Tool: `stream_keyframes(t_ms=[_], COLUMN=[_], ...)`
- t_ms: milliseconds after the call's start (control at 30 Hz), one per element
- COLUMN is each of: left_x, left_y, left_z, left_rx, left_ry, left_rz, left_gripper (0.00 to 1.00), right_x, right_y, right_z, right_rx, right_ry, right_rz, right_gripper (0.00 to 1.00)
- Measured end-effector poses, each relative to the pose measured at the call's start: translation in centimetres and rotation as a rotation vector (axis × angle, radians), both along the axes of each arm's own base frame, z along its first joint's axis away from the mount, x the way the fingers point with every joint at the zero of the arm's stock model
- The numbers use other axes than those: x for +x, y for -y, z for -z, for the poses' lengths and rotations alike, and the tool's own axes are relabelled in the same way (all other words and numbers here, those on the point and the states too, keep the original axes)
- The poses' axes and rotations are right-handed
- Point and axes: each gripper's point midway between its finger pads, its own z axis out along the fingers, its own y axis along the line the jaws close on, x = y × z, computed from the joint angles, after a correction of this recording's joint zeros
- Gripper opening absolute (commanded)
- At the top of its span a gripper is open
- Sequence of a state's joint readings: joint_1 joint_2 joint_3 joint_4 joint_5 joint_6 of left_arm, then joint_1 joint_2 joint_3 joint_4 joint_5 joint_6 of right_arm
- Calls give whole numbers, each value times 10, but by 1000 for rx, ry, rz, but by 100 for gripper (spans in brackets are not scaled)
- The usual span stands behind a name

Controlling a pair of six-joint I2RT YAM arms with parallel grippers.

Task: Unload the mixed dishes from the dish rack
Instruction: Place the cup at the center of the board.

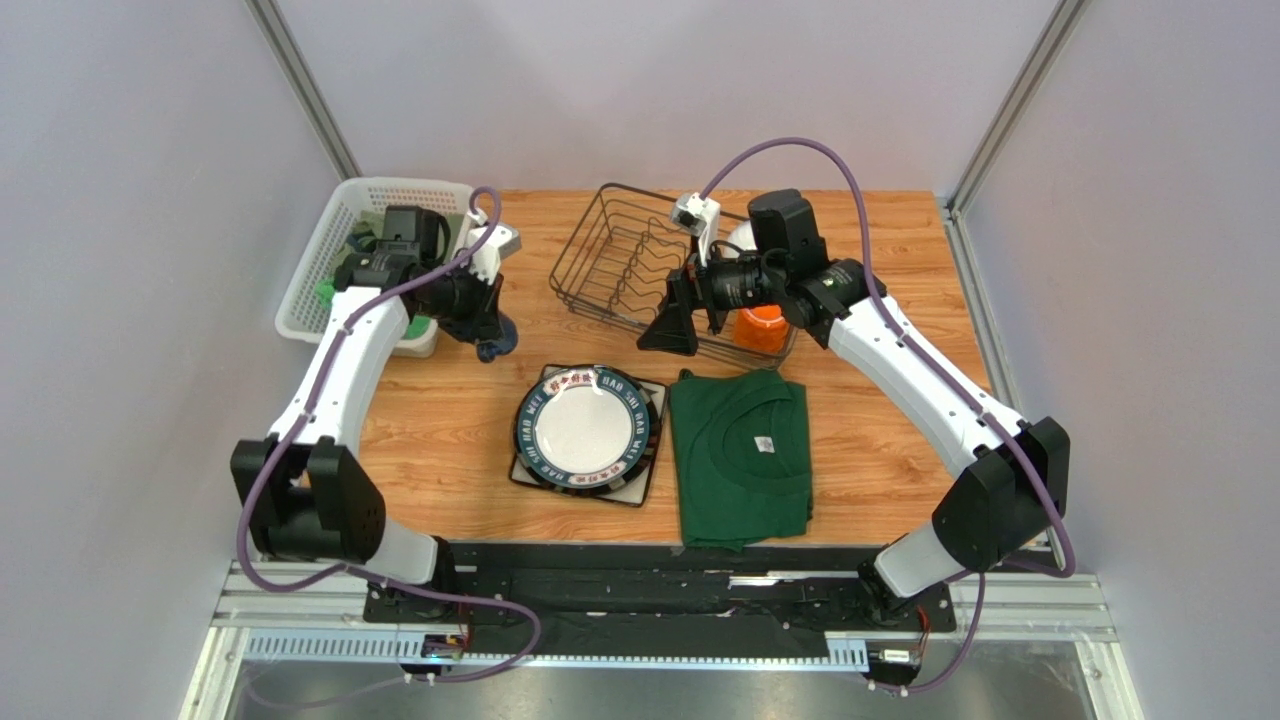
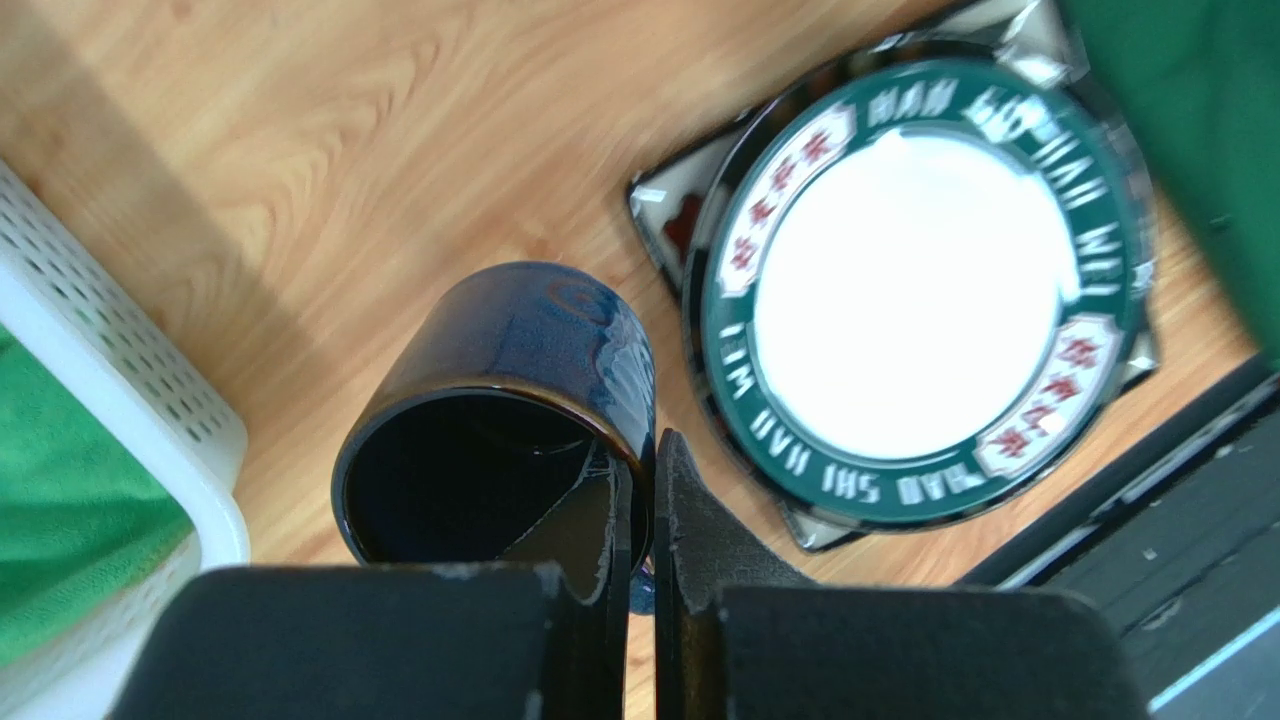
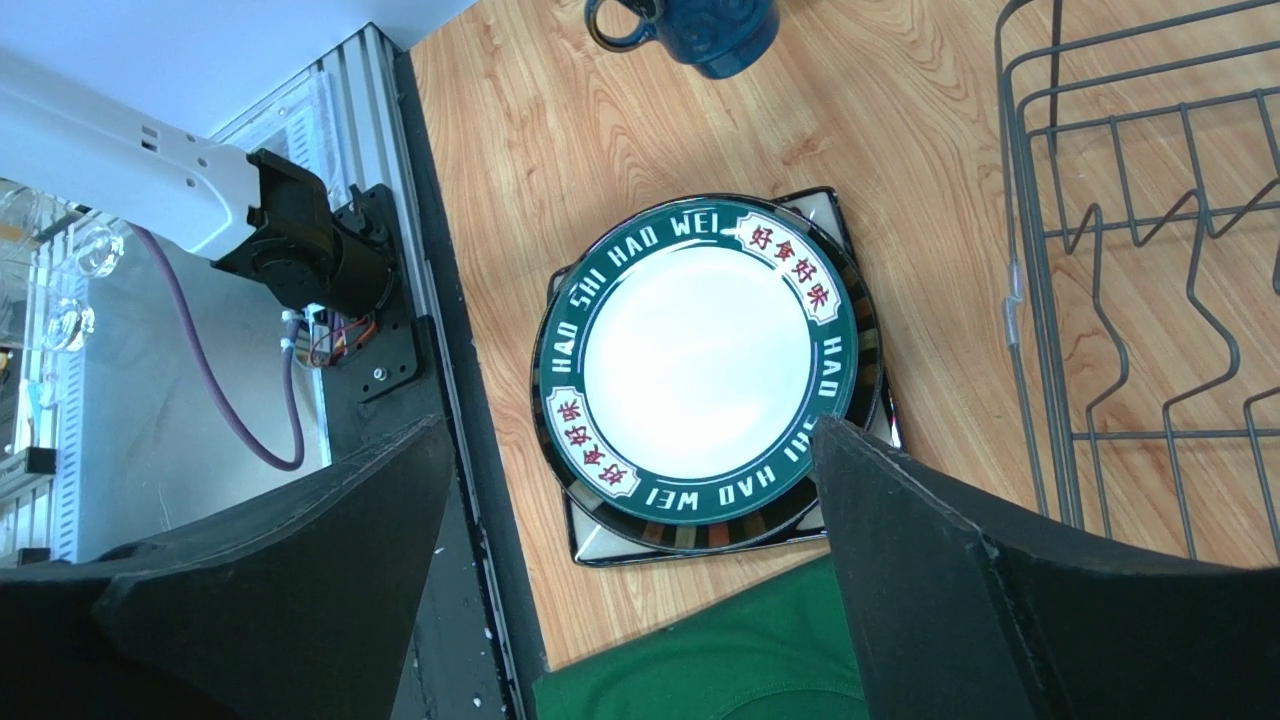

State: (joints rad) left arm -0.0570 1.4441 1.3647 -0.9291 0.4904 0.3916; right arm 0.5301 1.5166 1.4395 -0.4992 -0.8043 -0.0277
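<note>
My left gripper [image 2: 643, 495] is shut on the wall of the dark blue mug [image 2: 511, 405], one finger inside and one outside. The mug [image 1: 493, 348] is in the air, back-left of the plate stack. A round green-rimmed plate [image 1: 589, 425] lies on top of that stack, with the square plate's corner [image 3: 601, 540] showing beneath it. The dark wire dish rack [image 1: 639, 255] stands at the back, with the orange mug [image 1: 763, 327] at its right end. My right gripper [image 1: 670, 330] hangs open and holds nothing at the rack's near edge, high above the round plate [image 3: 699, 353].
A folded green shirt [image 1: 739, 450] lies right of the plates. A white perforated basket [image 1: 361, 225] with green cloth stands at the back left, close to my left arm. Rack wires [image 3: 1142, 300] run along the right of the right wrist view.
</note>
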Motion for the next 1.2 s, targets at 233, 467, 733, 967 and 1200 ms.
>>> stream_keyframes(t_ms=[233,467,733,967,1200], left_x=[5,15,38,41,44], left_y=[-22,-29,-29,-26,-20], left_z=[59,97,102,110,113], left_rx=[146,191,202,219,232], left_ry=[-156,-254,-228,-238,-228], left_rz=[12,11,3,11,21], left_gripper=[0,0,0,0,10], right_x=[0,-4,-5,2,21], right_y=[2,6,7,11,22], right_z=[0,-3,-1,5,13], right_rx=[-7,-9,-18,-54,-121], right_ry=[9,29,30,64,126], right_rz=[6,8,9,30,118], right_gripper=[94,94,94,95,95])
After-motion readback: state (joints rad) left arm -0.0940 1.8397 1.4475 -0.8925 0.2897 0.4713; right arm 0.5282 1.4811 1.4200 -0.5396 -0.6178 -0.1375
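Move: The left hand holds the blue cup by its rim. The bare patch of board where it is headed lies about 5 cm ahead, 2 cm to its left and 17 cm below. The plate stack is roughly 7 cm back and 13 cm to the right, some 17 cm down, and the laundry basket about 18 cm ahead and 20 cm left. From the right hand, that patch is some 27 cm left, 7 cm ahead and 25 cm below. Still pinching the cup's rim, the left hand lowers the cup about 11 cm to the board between basket and plates, dropping fast at first while easing a few centimetres left and tipping some 20 degrees to point more steeply down, then going about 4 cm forward and settling. The fingers keep on the rim. Late on, the open right hand starts drawing off a couple of centimetres right and forward. ##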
